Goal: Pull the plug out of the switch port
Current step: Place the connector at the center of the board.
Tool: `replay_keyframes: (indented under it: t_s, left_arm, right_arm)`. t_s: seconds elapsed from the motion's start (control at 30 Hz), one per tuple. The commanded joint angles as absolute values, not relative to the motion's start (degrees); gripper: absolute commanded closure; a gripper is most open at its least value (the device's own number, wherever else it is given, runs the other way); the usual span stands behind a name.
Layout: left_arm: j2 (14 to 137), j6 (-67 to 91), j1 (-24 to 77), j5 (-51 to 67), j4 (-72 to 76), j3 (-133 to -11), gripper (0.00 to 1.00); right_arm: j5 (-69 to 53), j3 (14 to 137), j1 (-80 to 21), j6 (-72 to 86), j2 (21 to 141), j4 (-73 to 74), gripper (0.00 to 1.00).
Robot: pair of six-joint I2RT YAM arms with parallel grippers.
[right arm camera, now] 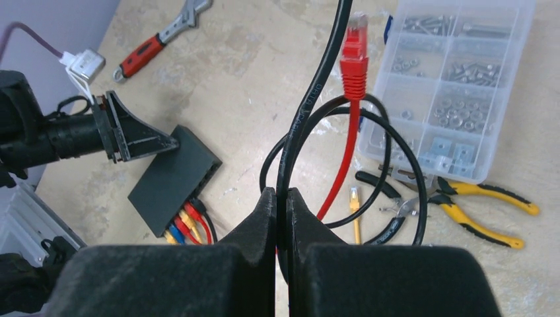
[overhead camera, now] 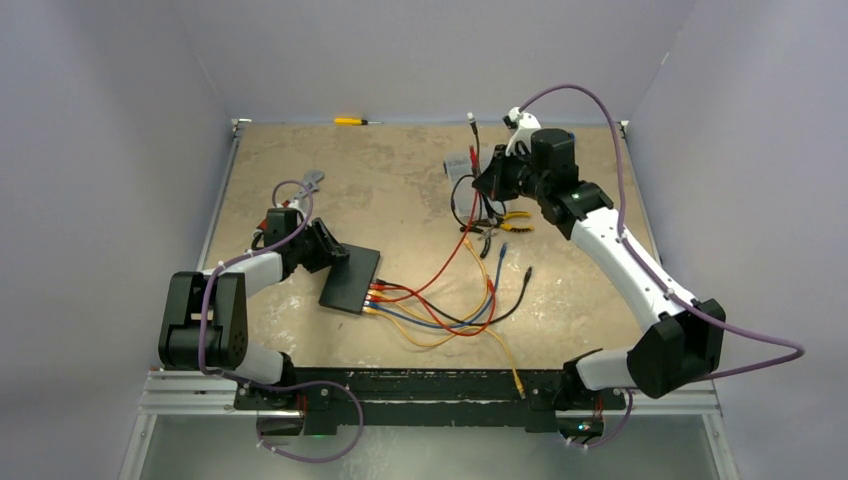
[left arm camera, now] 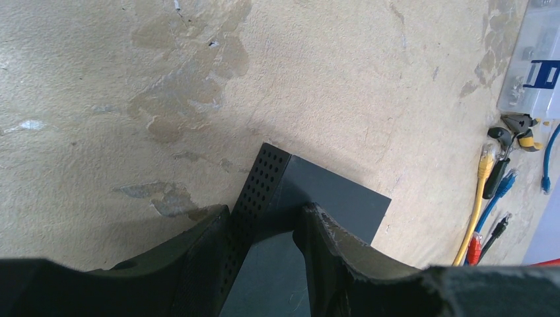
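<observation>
The flat black switch [overhead camera: 352,278] lies left of centre, with several coloured plugs [overhead camera: 375,296] in the ports on its near right edge. My left gripper [overhead camera: 322,245] is part open across its far left edge. In the left wrist view the fingers [left arm camera: 198,254] are at the perforated side and the top face of the switch [left arm camera: 343,201]. My right gripper [right arm camera: 280,197] is raised at the back right and is shut on a black cable [right arm camera: 310,105]. A loose red plug [right arm camera: 354,56] dangles beside that cable, out of any port. Plugs [right arm camera: 185,224] still sit in the switch [right arm camera: 173,178].
A clear organiser box [right arm camera: 455,79] and yellow-handled pliers [right arm camera: 485,206] lie below my right gripper. A red-handled wrench [overhead camera: 310,180] lies behind the left arm. A yellow screwdriver [overhead camera: 350,121] rests at the back wall. Loose cables [overhead camera: 470,310] sprawl from the switch toward the front edge.
</observation>
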State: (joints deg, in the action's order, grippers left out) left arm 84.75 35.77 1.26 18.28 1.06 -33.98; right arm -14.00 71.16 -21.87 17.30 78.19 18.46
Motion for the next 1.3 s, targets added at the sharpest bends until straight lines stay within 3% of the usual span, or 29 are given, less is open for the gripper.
replay_keyframes:
  t_s: [0.0,0.7,1.27]
  left_arm:
    - [88.2,33.5,1.8,15.8,-6.5,-31.0,0.57]
    - [88.3,33.5,1.8,16.1,-6.2,-30.7,0.56]
    - [88.6,33.5,1.8,16.5,-6.0,-30.7,0.56]
  right_arm:
    - [-16.0,76.4,-20.1,16.9,76.7,14.9,1.00]
    - [-12.0,86.7,-18.9,17.3,78.3,14.7,1.00]
    - [-8.2,77.6,-14.8,17.5,83.4,13.4,1.00]
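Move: The black cable is already pinched in the shut right fingers, with the red cable caught on it. The parts case lies about 15 cm ahead of the right hand, 1 cm to its right and 25 cm below. The pliers are 5 cm ahead and 6 cm right, the loose blue cable 14 cm ahead and 24 cm right, both on the board. From the left hand, the case is some 20 cm ahead, 32 cm right and 1 cm lower. The black cable, kept pinched in the right fingers, is raised about 11 cm with the fingers tipping up, then brought quickly down some 7 cm as they tip part way back. It is carried 5 cm forward and a little right, out above the parts case, the hand turning slightly clockwise. The left fingers stay at the switch's corner. ##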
